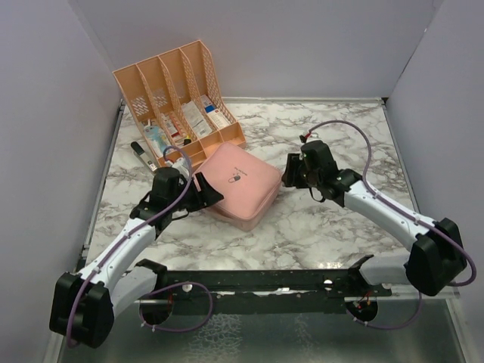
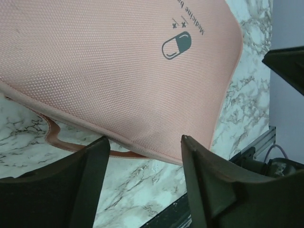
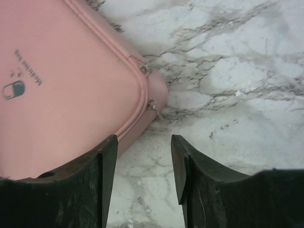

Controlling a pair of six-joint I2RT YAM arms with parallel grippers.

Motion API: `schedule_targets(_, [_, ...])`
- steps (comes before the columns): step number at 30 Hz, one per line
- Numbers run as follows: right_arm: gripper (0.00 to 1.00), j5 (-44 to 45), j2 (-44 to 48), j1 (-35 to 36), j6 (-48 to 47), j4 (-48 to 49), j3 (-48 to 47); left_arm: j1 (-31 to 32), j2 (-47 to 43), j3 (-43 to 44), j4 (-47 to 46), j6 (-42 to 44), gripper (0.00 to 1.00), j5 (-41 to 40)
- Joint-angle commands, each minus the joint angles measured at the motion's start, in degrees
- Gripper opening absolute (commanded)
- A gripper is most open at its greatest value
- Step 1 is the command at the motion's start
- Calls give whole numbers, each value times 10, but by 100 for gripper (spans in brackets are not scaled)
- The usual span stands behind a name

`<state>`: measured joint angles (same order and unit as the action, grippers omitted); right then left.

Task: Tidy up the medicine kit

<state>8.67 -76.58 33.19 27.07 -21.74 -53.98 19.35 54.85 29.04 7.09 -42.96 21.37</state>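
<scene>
The medicine kit [image 1: 240,184], a flat pink case with a pill logo [image 2: 176,45] on its lid, lies in the middle of the marble table. My left gripper [image 1: 208,198] is at its near-left edge, jaws open. In the left wrist view the kit's lid rim [image 2: 142,154] lies just beyond the open left gripper [image 2: 144,138], and a darker pink strip [image 2: 61,142] shows under the rim. My right gripper [image 1: 290,175] is open at the kit's right corner. In the right wrist view the zip pulls [image 3: 151,105] sit just ahead of the right gripper [image 3: 143,138], which has only marble between its fingers.
A peach slotted organizer [image 1: 178,94] holding boxes and tubes stands at the back left, close behind the kit. A small black and white item [image 1: 142,155] lies on the table beside it. Grey walls close in three sides. A black rail [image 1: 265,283] runs along the near edge.
</scene>
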Motion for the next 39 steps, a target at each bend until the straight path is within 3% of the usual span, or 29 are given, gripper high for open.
schedule_targets(1, [51, -103, 47, -1, 59, -16, 28, 0, -6, 61, 29, 51, 68, -61])
schedule_targets(7, [53, -243, 64, -1, 147, 85, 84, 0, -10, 104, 74, 87, 81, -130])
schedule_targets(11, [53, -261, 40, 0, 203, 111, 103, 0, -11, 111, 77, 87, 88, -136])
schedule_targets(25, [49, -286, -28, 0, 223, 188, 131, 0, -29, 94, 80, 73, 90, -138])
schedule_targets(27, [44, -277, -32, 0, 221, 179, 130, -1, -32, 95, 81, 75, 90, -138])
schedule_targets(30, [18, -229, -29, 0, 199, 136, 121, -1, -37, 95, 86, 76, 90, -143])
schedule_targets(32, [7, -177, -26, 0, 171, 97, 109, 0, -40, 94, 89, 76, 90, -148])
schedule_targets(37, [1, -56, -25, -1, 74, 18, 75, 0, -38, 83, 91, 66, 90, -161])
schedule_targets(39, [1, -9, -26, -1, 45, -5, 61, 0, -33, 53, 38, 42, 90, -155])
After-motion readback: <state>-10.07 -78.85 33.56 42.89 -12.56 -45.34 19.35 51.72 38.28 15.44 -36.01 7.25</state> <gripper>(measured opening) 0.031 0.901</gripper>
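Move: The right hand is headed for the medicine bag's right-hand zip edge, roughly 6 cm back, 7 cm to its left and 4 cm below. The zip pulls at the bag's corner sit about 3 cm ahead, 1 cm left and 7 cm below; the bag's middle is some 12 cm left, 3 cm back and 8 cm below. From the left hand, that zip edge lies about 12 cm right, level fore and aft, 4 cm lower; the bag's middle is 5 cm right, 4 cm ahead, 8 cm below. The right hand swings back and left about 7 cm each way over the bag's rim, sinking some 4 cm and tilting about 35 degrees, then shuts its half-open fingers on the right-hand zip edge behind the corner and starts drawing forward and to the right by a couple of centimetres. Meanwhile the left hand, already letting go, rises about 5 cm off the lid's near edge, easing forward and left as its fingers open wide, then all but stops there. ##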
